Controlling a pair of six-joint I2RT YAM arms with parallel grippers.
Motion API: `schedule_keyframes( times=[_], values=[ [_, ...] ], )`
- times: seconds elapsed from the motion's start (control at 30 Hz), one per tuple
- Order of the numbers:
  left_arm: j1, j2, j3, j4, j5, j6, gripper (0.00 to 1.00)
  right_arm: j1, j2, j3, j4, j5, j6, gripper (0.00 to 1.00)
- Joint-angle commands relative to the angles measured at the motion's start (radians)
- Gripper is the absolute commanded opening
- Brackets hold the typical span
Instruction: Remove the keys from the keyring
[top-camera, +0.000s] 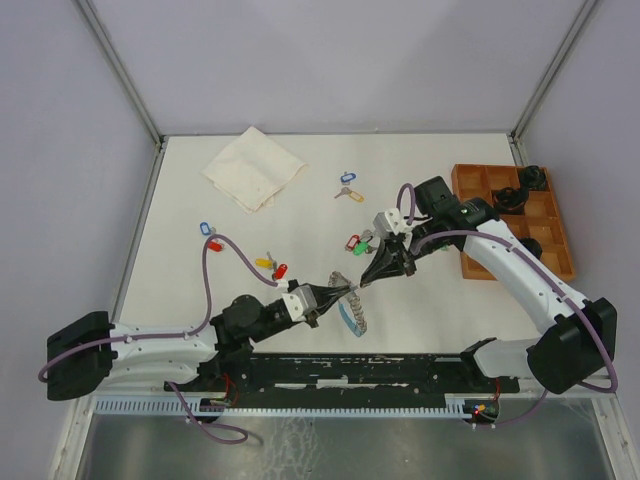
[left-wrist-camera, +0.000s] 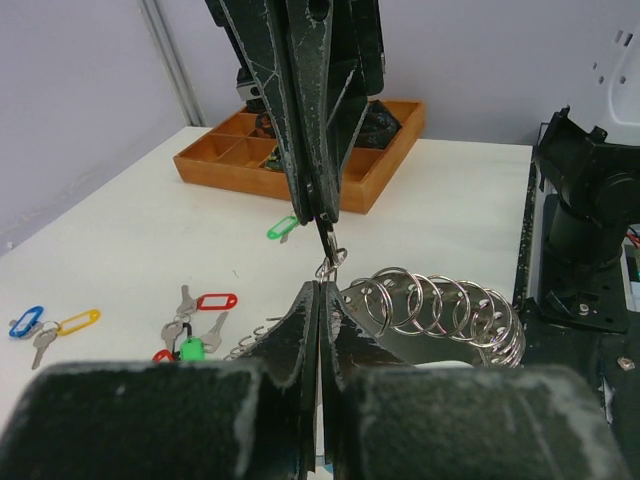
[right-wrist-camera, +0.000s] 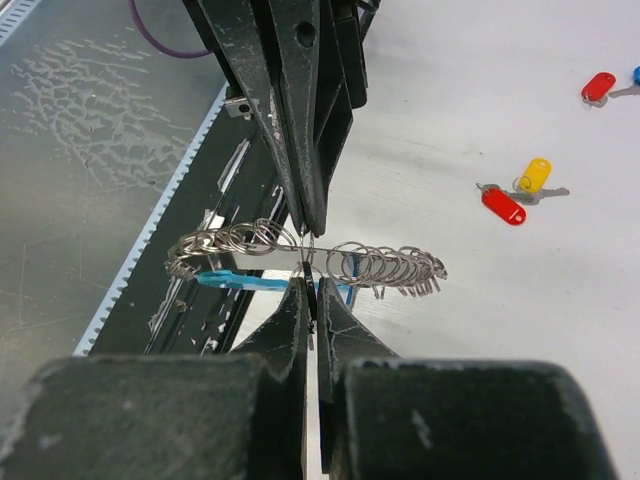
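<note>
The keyring (top-camera: 352, 318) is a run of silvery rings (left-wrist-camera: 440, 300) on a light-blue band (right-wrist-camera: 250, 283). It hangs high above the table toward the front. My left gripper (top-camera: 343, 291) is shut, its tips (left-wrist-camera: 322, 285) pinched at the keyring's middle. My right gripper (top-camera: 368, 283) meets it tip to tip. It is shut on a thin dark key (right-wrist-camera: 312, 300) that joins the loop by a small split ring (left-wrist-camera: 333, 262). Loose keys lie on the table with green and red tags (top-camera: 356, 242), yellow and red tags (top-camera: 270, 266) and blue tags (top-camera: 207, 229).
A crumpled white cloth (top-camera: 254, 168) lies at the back left. A wooden compartment tray (top-camera: 462, 178) with dark objects stands at the right. Another blue-tagged key (top-camera: 347, 180) lies mid-back. The black base rail (top-camera: 330, 370) runs along the near edge under the keyring.
</note>
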Motion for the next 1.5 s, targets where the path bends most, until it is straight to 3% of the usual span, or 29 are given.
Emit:
schedule_keyframes(
  times=[0.0,0.33,0.73,0.97,1.1,1.27,1.47],
  values=[
    [0.006,0.044,-0.009,0.191,-0.028,-0.051,0.03,0.001,-0.023,0.031,-0.064,-0.026,-0.065,0.01],
    [0.008,0.148,-0.024,0.313,-0.087,-0.052,0.03,0.001,-0.071,0.091,-0.013,0.034,0.146,0.01],
    [0.009,0.195,-0.017,0.313,-0.094,-0.057,0.06,0.006,-0.08,0.106,-0.005,0.068,0.184,0.01],
    [0.009,0.138,0.032,0.124,-0.054,-0.034,0.32,0.018,-0.076,0.101,0.004,0.098,0.191,0.01],
    [0.011,0.059,0.054,-0.023,-0.042,-0.015,0.41,0.021,-0.076,0.104,-0.009,0.106,0.178,0.01],
    [0.02,-0.033,0.073,-0.135,-0.007,-0.004,0.46,0.021,-0.075,0.117,-0.055,0.107,0.128,0.01],
    [0.054,0.01,0.144,-0.2,0.041,-0.051,0.45,0.024,-0.071,0.117,-0.065,0.101,0.116,0.01]
  ],
)
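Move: The small end ring of the keyring is already pinched between my two grippers, about 1 cm to the right of my left hand and 1 cm to the left of my right. The hoop of loops hangs some 5 cm beneath my left hand. Some 20 cm below it on the table, the green-tag keys lie about 16 cm ahead and 4 cm right, and the red-tag keys about 11 cm ahead and 16 cm left. My left hand, still pinching the end ring, dips about 2 cm and comes part-way back up while my right hand holds on and rises roughly 2 cm. Then my left fingers open to about half, letting go of the ring as the hand sinks again and climbs back to its starting height. My right hand keeps its fingers shut on the ring and eases down about 1 cm. ##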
